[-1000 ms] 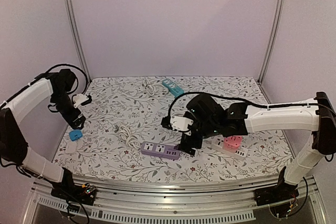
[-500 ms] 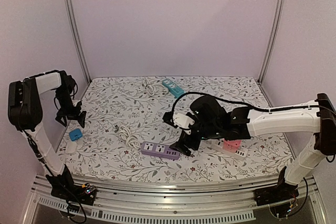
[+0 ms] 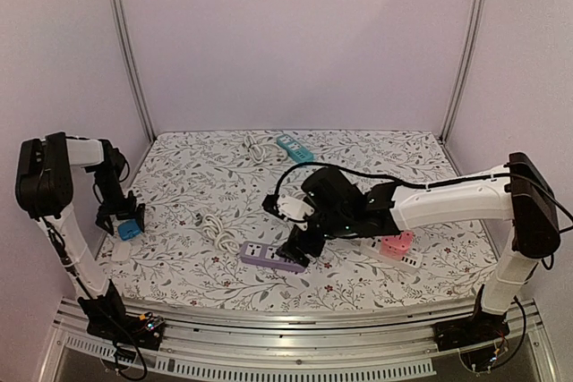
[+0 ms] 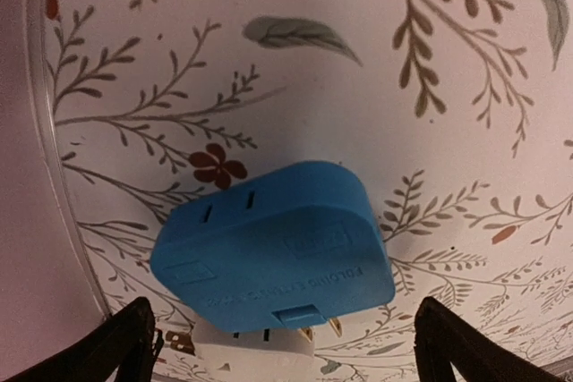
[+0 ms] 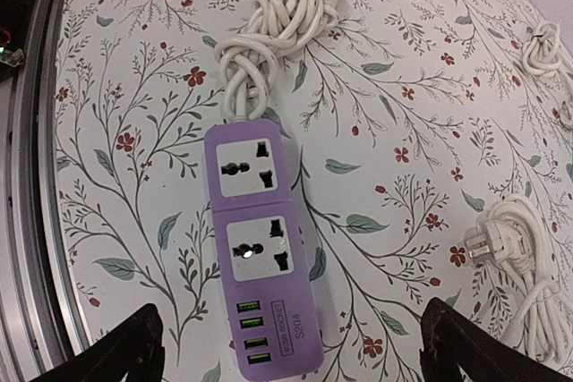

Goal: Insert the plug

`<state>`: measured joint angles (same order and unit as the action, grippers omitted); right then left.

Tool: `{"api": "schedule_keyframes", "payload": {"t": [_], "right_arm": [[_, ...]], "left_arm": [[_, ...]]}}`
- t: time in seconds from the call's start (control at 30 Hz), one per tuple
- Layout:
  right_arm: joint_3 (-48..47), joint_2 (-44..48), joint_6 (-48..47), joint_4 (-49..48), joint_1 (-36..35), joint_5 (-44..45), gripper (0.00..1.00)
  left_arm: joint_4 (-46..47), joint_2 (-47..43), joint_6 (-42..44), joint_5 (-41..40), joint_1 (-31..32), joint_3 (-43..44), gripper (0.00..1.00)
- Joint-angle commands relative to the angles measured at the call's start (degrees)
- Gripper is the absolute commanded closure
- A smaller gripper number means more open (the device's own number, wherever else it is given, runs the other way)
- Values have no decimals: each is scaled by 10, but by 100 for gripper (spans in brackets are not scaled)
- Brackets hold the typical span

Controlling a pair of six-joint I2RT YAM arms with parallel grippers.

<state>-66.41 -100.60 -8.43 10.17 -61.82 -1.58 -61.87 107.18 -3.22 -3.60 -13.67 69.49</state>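
Observation:
A blue plug (image 4: 273, 248) with brass prongs lies on the flowered tablecloth at the far left, partly over a white block (image 4: 255, 357). My left gripper (image 4: 295, 351) hangs open right above the blue plug (image 3: 131, 228), one finger on each side, not touching it. A purple power strip (image 5: 255, 266) with two sockets and several USB ports lies near the front centre. My right gripper (image 5: 291, 355) is open above the purple power strip (image 3: 271, 258), with nothing between its fingers.
The strip's knotted white cable (image 5: 273, 24) lies just left of it. A white plug with coiled cord (image 5: 491, 243) sits behind it. A pink and white strip (image 3: 397, 245), a teal strip (image 3: 294, 148) and a white cord (image 3: 253, 147) lie farther off.
My left arm has come down and forward from a raised pose to just over the blue plug. My right gripper has shifted left along the purple strip. Both stayed open.

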Motion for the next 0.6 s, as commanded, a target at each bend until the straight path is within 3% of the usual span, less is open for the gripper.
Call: {"api": "schedule_keyframes", "payload": {"t": [0.0,0.1,0.57], "right_arm": [[-28,-20,13,9,-1,-3,1],[-32,-21,13,14,-1,-1,1],[-32,-31,12,22,-1,12,1]], "left_arm": [[38,-2,-20,22,-4,-2,0],[48,15,-22,16,-5,-4,3],[60,29,-13,17,-2,-4,43]]}}
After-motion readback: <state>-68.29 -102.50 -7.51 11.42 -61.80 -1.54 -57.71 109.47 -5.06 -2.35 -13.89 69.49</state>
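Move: The blue plug lies on the table between the left hand's open fingers, roughly 2 cm ahead of the hand point, level with it sideways and about 2 cm below. The white plug box sits behind the blue plug, some 3 cm back and 2 cm left of the left hand, also about 2 cm below. From the right hand the blue plug is about 38 cm left, 7 cm ahead and 11 cm down. The left hand eases about 1.5 cm forward, then 1.5 cm down, closing its fingers to pinch the blue plug's ends. ##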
